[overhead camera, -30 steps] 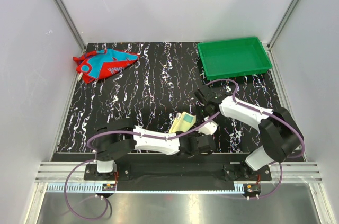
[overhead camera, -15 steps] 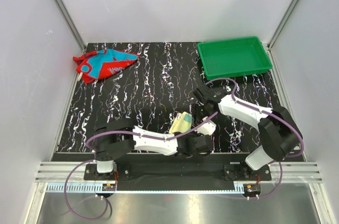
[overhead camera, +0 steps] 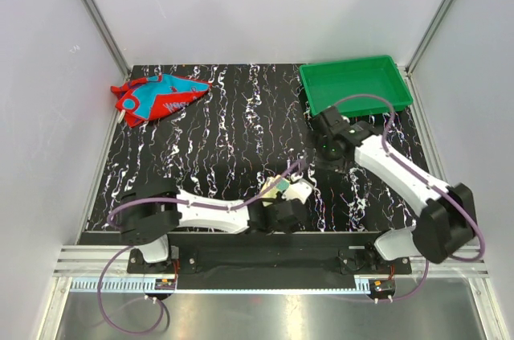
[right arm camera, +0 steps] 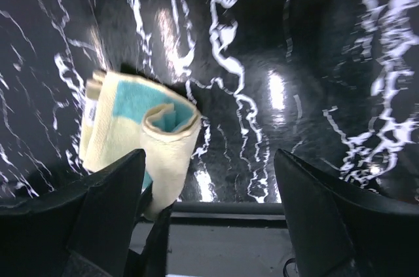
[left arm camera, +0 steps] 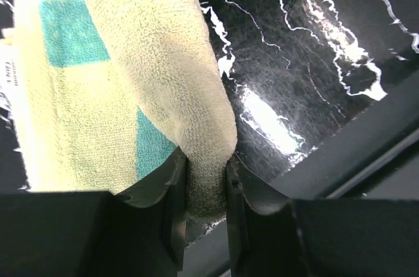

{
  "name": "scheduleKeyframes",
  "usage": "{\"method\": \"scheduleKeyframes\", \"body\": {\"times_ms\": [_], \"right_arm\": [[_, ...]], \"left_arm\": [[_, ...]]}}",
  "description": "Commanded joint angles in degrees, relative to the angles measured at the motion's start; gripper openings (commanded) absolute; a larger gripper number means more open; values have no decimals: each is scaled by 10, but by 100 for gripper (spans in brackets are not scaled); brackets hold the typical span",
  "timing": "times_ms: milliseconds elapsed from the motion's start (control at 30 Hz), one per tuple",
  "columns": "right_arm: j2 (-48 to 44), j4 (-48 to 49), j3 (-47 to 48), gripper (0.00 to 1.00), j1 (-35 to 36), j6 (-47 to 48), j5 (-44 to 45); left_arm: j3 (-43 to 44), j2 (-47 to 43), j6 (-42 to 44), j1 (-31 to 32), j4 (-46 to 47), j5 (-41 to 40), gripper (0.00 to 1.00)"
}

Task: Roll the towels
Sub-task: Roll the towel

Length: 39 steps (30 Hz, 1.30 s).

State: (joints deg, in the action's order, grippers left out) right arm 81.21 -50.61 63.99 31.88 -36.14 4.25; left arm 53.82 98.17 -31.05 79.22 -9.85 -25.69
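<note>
The pale yellow towel (overhead camera: 283,188) with its teal patch lies near the front middle of the table, partly rolled. My left gripper (overhead camera: 291,195) is shut on the rolled end of it; the left wrist view shows the roll (left arm camera: 163,61) pinched between the fingers (left arm camera: 175,205), the flat part (left arm camera: 65,93) to the left. The right wrist view shows the roll (right arm camera: 167,139) from afar. My right gripper (overhead camera: 326,147) is open and empty, raised well behind and right of it. The red towel (overhead camera: 158,96) with teal-blue patterns lies crumpled at the back left.
A green plastic tray (overhead camera: 355,85) stands at the back right, close behind the right gripper. The black marbled table (overhead camera: 225,147) ends at a front rail (right arm camera: 262,208) just below the yellow towel. White walls enclose the sides.
My right gripper has let go near the yellow towel and pulled back and up toward the tray. My left arm has shifted left with the towel's rolled end still in its jaws.
</note>
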Motion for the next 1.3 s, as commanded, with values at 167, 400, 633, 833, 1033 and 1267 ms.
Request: {"method": "scheduleKeyframes", "body": {"times_ms": [167,400,633,833,1033,1267], "right_arm": [[-161,77,-46,86,-18,-2,-36],[-219,218,-184,86,-17,-31,-187],[-221,394,-306,86,-15,-88,-263],[-168,493,-352,86,-8,-110,-274],[-89,542,-361,84,26,-120,-243],[-38,575,-369,53,57,-135,-223]], "left_arm": [[-126,-105,-87,-105,161,200,11],[-233,-145,-167,-223,342,400,4],[-285,-61,-258,-296,525,529,2],[-307,27,-326,-318,682,586,2],[-302,37,-325,-324,674,587,3],[-290,40,-317,-335,645,594,4]]}}
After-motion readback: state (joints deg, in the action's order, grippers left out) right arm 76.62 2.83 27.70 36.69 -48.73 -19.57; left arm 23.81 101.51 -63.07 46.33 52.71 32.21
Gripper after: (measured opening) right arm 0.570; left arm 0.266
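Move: The left hand already pinches the near end of the towel roll, whose middle is about 4 cm ahead of it and 1 cm lower. The towel's flat part lies some 5 cm ahead and 5 cm to the left of this hand. From the open right hand, the roll's middle is roughly 8 cm back, 9 cm left and 8 cm down; the left gripper is about 12 cm back, 9 cm left and 8 cm down. The left hand keeps its pinch on the near end of the towel roll and twists its wrist some 65 degrees, carrying that end about 3 to 4 cm forward and left before easing slightly back to the right, until its fingers point mostly to the robot's right. Meanwhile the open right hand first rises about 6 cm, then swings left and back while sinking well below its starting height, its left side tilting up some 35 degrees, comes down astride the roll just beyond the left fingers and begins to close on it. ##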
